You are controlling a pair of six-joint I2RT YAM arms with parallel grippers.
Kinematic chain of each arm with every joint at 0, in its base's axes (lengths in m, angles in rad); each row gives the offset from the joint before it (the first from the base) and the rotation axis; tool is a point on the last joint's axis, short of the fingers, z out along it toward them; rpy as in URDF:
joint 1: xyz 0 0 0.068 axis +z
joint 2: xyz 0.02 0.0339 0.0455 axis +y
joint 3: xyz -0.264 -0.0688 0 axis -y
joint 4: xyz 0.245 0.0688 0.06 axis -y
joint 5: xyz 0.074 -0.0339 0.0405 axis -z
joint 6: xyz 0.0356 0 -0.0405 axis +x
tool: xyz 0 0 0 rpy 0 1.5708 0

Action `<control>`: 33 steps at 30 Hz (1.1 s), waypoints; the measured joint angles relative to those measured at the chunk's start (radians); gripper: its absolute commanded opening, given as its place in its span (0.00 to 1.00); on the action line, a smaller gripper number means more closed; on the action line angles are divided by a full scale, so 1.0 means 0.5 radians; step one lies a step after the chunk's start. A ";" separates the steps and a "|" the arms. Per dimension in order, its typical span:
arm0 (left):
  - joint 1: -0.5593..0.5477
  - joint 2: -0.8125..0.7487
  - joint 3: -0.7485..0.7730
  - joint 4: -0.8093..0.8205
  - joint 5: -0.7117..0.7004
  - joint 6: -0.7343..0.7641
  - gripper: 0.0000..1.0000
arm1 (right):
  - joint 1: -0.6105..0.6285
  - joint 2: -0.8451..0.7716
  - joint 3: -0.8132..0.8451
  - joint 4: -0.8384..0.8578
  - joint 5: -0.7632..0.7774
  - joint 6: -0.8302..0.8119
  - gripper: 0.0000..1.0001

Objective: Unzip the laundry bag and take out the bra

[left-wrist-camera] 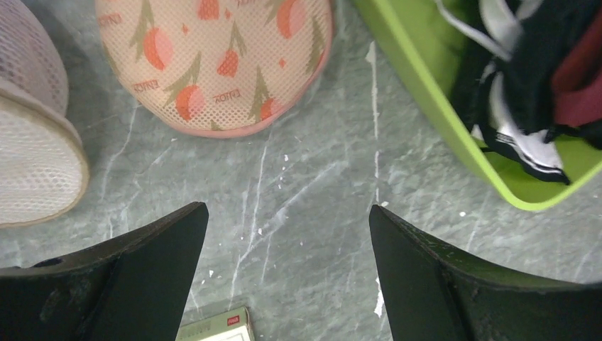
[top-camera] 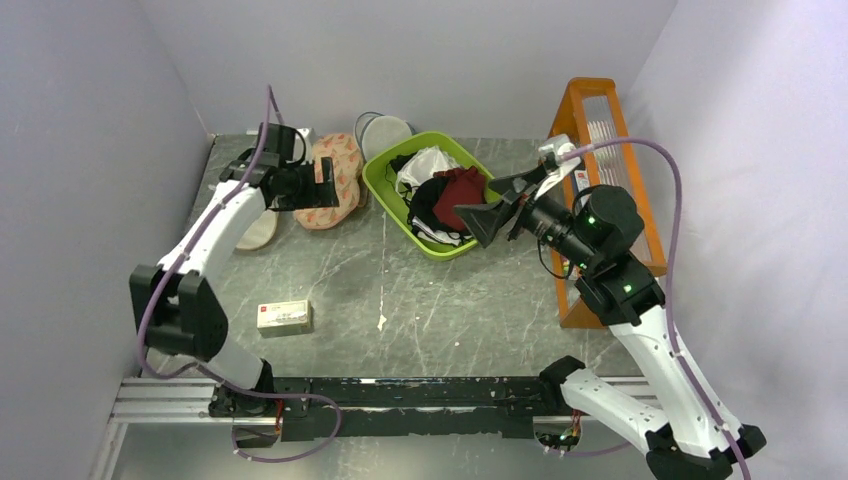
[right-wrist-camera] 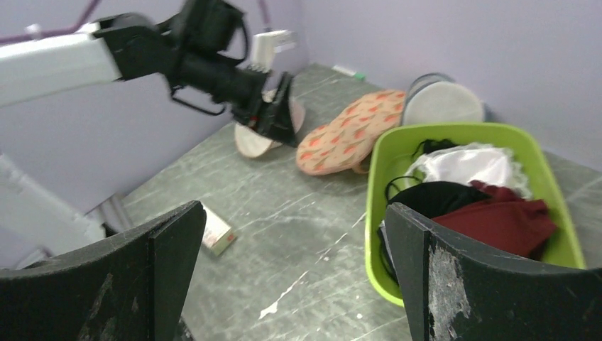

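The laundry bag, peach-pink with orange-red flowers, lies shut on the table left of the green basket. It also shows in the left wrist view and the right wrist view. My left gripper is open and empty, hovering well above the table by the bag's near edge; its fingers frame bare table below the bag. My right gripper is open and empty, raised beside the basket's right side, its fingers pointing toward the left arm. No cream-white bra shows.
The green basket holds black, white and dark red garments. A round beige pouch lies left of the bag, a round white mesh pouch behind it. A small box lies near front left. An orange rack stands right.
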 measured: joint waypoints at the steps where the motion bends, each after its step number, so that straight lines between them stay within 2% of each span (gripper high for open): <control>1: 0.000 0.057 -0.007 0.010 -0.002 -0.001 0.96 | 0.000 0.021 -0.003 0.000 -0.057 0.010 1.00; 9: 0.018 0.448 -0.008 0.212 0.002 -0.044 0.95 | -0.002 0.126 -0.085 -0.084 -0.452 0.076 1.00; 18: 0.099 0.835 -0.014 0.520 0.145 -0.123 0.96 | -0.002 0.085 -0.120 -0.214 -0.569 0.066 1.00; 22: 0.108 0.799 -0.209 0.703 0.253 -0.205 0.95 | 0.000 0.011 -0.230 -0.192 -0.533 0.073 1.00; 27: 0.103 0.604 -0.556 0.974 0.390 -0.343 0.96 | 0.000 -0.041 -0.409 -0.090 -0.443 0.118 1.00; 33: 0.056 0.309 -1.006 1.218 0.587 -0.560 0.96 | 0.019 0.067 -0.497 -0.043 -0.367 0.163 1.00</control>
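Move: The laundry bag's middle lies about 9 cm ahead of my left hand, 2 cm to its right and some 17 cm below. The round white bag stands about 15 cm to the left and level with the hand, and the small box is 17 cm back and 7 cm left. The green basket is about 24 cm right and 7 cm ahead. From my right hand, the laundry bag is roughly 25 cm ahead, 26 cm left and 39 cm below; the basket is 20 cm ahead, 6 cm left. My left hand, fingers staying wide open, sinks about 15 cm and reaches 6 cm forward onto the near part of the laundry bag, then drags it back 8 cm and a little right with the left finger on it, rolling some 20 degrees, left side dropping. Meanwhile my open right hand descends about 12 cm, tipping down and turning counter-clockwise towards the bag. ##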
